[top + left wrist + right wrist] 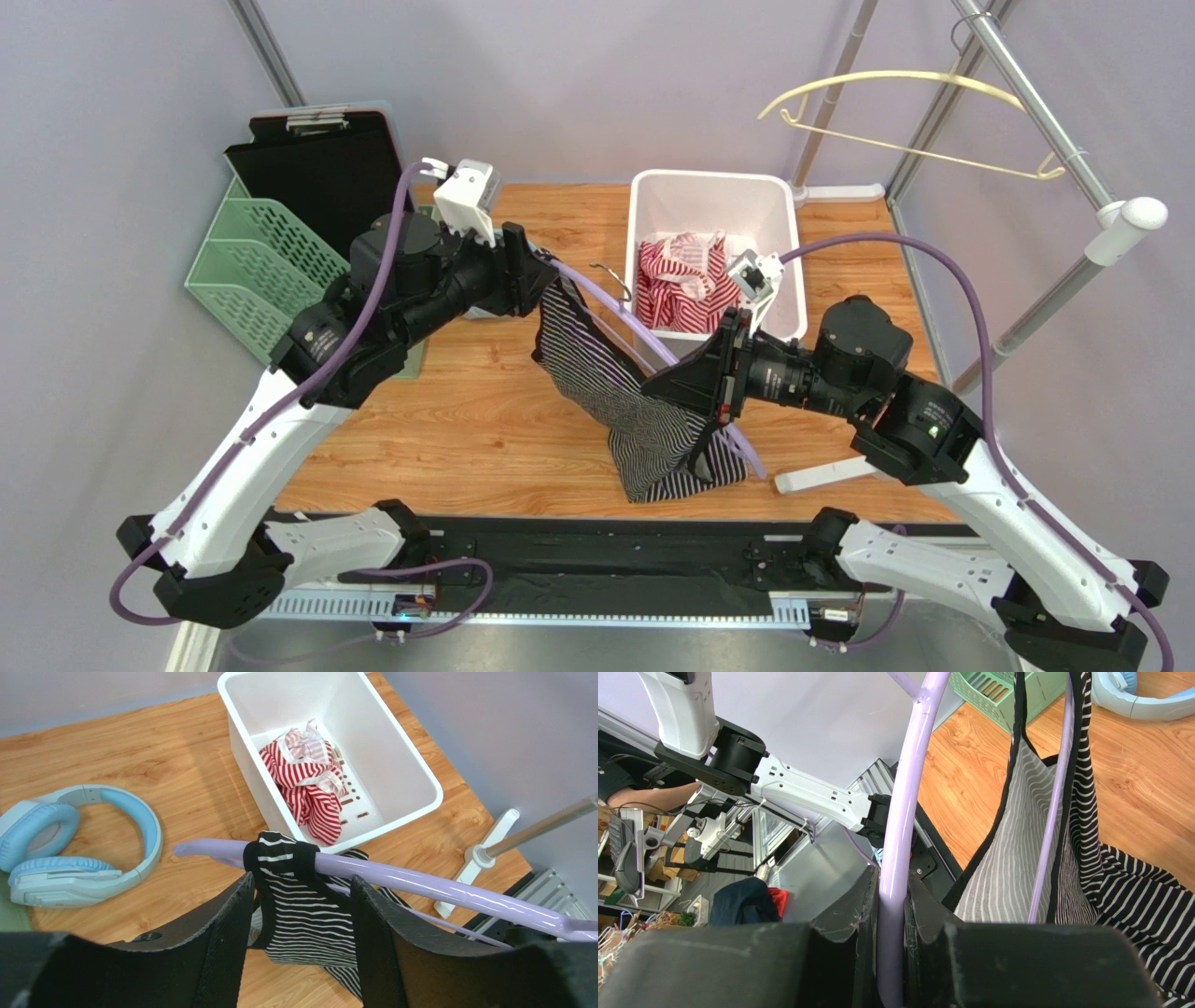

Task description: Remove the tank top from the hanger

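Note:
A black tank top with thin white stripes (617,399) hangs from a lilac plastic hanger (606,305) held tilted above the table. My right gripper (724,371) is shut on the hanger's lower part; in the right wrist view the lilac bar (906,798) runs straight between the closed jaws (892,882). My left gripper (542,280) is open at the hanger's upper end. In the left wrist view its fingers (302,882) stand on either side of the strap (281,857) looped over the bar (435,885), with the fabric (316,917) between them and not clamped.
A white bin (709,185) holding a red-and-white striped garment (680,280) stands behind the hanger. Blue headphones (70,847) lie left of it. A green file rack (260,266) and a black clipboard (316,161) are at the far left. A metal clothes rack (1045,105) with a yellow hanger (898,87) stands right.

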Controlling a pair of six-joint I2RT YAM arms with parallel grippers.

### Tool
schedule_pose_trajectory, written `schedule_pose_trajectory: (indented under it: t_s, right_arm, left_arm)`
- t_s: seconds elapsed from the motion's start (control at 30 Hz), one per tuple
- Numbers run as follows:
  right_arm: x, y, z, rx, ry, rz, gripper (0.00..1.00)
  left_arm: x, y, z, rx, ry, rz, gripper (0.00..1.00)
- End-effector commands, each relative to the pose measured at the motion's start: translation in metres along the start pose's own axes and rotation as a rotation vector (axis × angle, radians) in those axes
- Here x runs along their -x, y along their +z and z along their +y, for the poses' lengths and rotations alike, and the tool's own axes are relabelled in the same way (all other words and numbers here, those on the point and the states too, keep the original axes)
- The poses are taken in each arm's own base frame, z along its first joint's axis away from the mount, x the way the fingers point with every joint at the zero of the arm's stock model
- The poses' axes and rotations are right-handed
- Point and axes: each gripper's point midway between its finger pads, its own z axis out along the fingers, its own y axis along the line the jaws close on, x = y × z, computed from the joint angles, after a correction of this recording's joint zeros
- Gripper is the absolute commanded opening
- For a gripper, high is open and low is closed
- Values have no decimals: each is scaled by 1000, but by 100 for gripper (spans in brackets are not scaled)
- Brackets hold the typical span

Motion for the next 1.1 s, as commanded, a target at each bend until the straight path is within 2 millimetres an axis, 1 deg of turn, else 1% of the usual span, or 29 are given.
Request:
schedule_pose_trajectory:
  t_s: [0.0, 0.13, 0.2, 0.37, 0.43, 0.5, 0.53, 0.57, 0.63, 0.67, 0.7, 0.73, 0.77, 0.8, 0.9, 1.0, 1.07]
  right_arm:
    - [17, -13, 23, 79, -33, -77, 0]
    - [17, -16, 22, 67, -34, -85, 0]
    - [18, -17, 21, 62, -34, -88, 0]
    - [17, -16, 22, 71, -23, -81, 0]
    - [16, -15, 23, 72, -20, -80, 0]
    - [15, -16, 23, 74, -16, -75, 0]
    - [13, -16, 21, 68, -13, -70, 0]
    - [13, -17, 20, 64, -13, -73, 0]
    - [10, -18, 17, 50, -10, -66, 0]
    - [9, -20, 17, 48, -11, -69, 0]
    - [7, -22, 16, 44, -10, -66, 0]
    - [6, -23, 16, 43, -9, -64, 0]
    - [4, -24, 14, 36, -7, -62, 0]
    - [3, -28, 15, 35, -8, -64, 0]
    - [-4, -35, 13, 23, -4, -55, 0]
    - [-14, -41, 12, 31, -6, -35, 0]
    - [-19, -52, 21, 79, -30, -35, 0]
  left_arm:
    - [12, 0, -5, -24, -5, -46, 55]
    - [5, 2, -6, -35, -15, -35, 55]
    - [-2, 2, -6, -42, -25, -25, 56]
    - [-7, 8, -4, -34, -21, -18, 56]
    - [-7, 10, -1, -15, -17, -20, 56]
    - [-2, 10, -1, -16, -13, -34, 54]
    - [-1, 10, -1, -13, -12, -37, 51]
    - [2, 9, -1, -12, -10, -45, 46]
    - [4, 11, 2, 4, 7, -48, 39]
    - [7, 11, 4, 16, 11, -51, 28]
    - [6, 11, 6, 28, 18, -45, 25]
    - [5, 14, 10, 47, 30, -39, 20]
    - [6, 14, 11, 55, 31, -39, 9]
    - [6, 15, 13, 61, 34, -36, 5]
    - [7, 16, 16, 78, 36, -37, 0]
    - [9, 17, 23, 99, 42, -39, 0]
    - [7, 19, 28, 120, 44, -23, 0]
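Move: The tank top's strap near the hanger's far left end lies just off my left fingertips: about 3 cm ahead, 1 cm right and 2 cm below. From my left hand, the hanger's middle is roughly 6 cm back and 10 cm right, the white basket some 16 cm ahead and 20 cm right, far below. The headphones lie about 12 cm ahead and 8 cm left, also far below. From my right hand the strap is about 12 cm ahead and 11 cm left. I sink my half-open left hand about 3 cm onto the strap where it wraps the hanger, then ease it some 2 cm forward while the fingers shut and pinch the cloth. My right hand keeps its grip on the hanger bar and draws it right and back about 3.5 cm, mostly near the end, with a slight drop. ##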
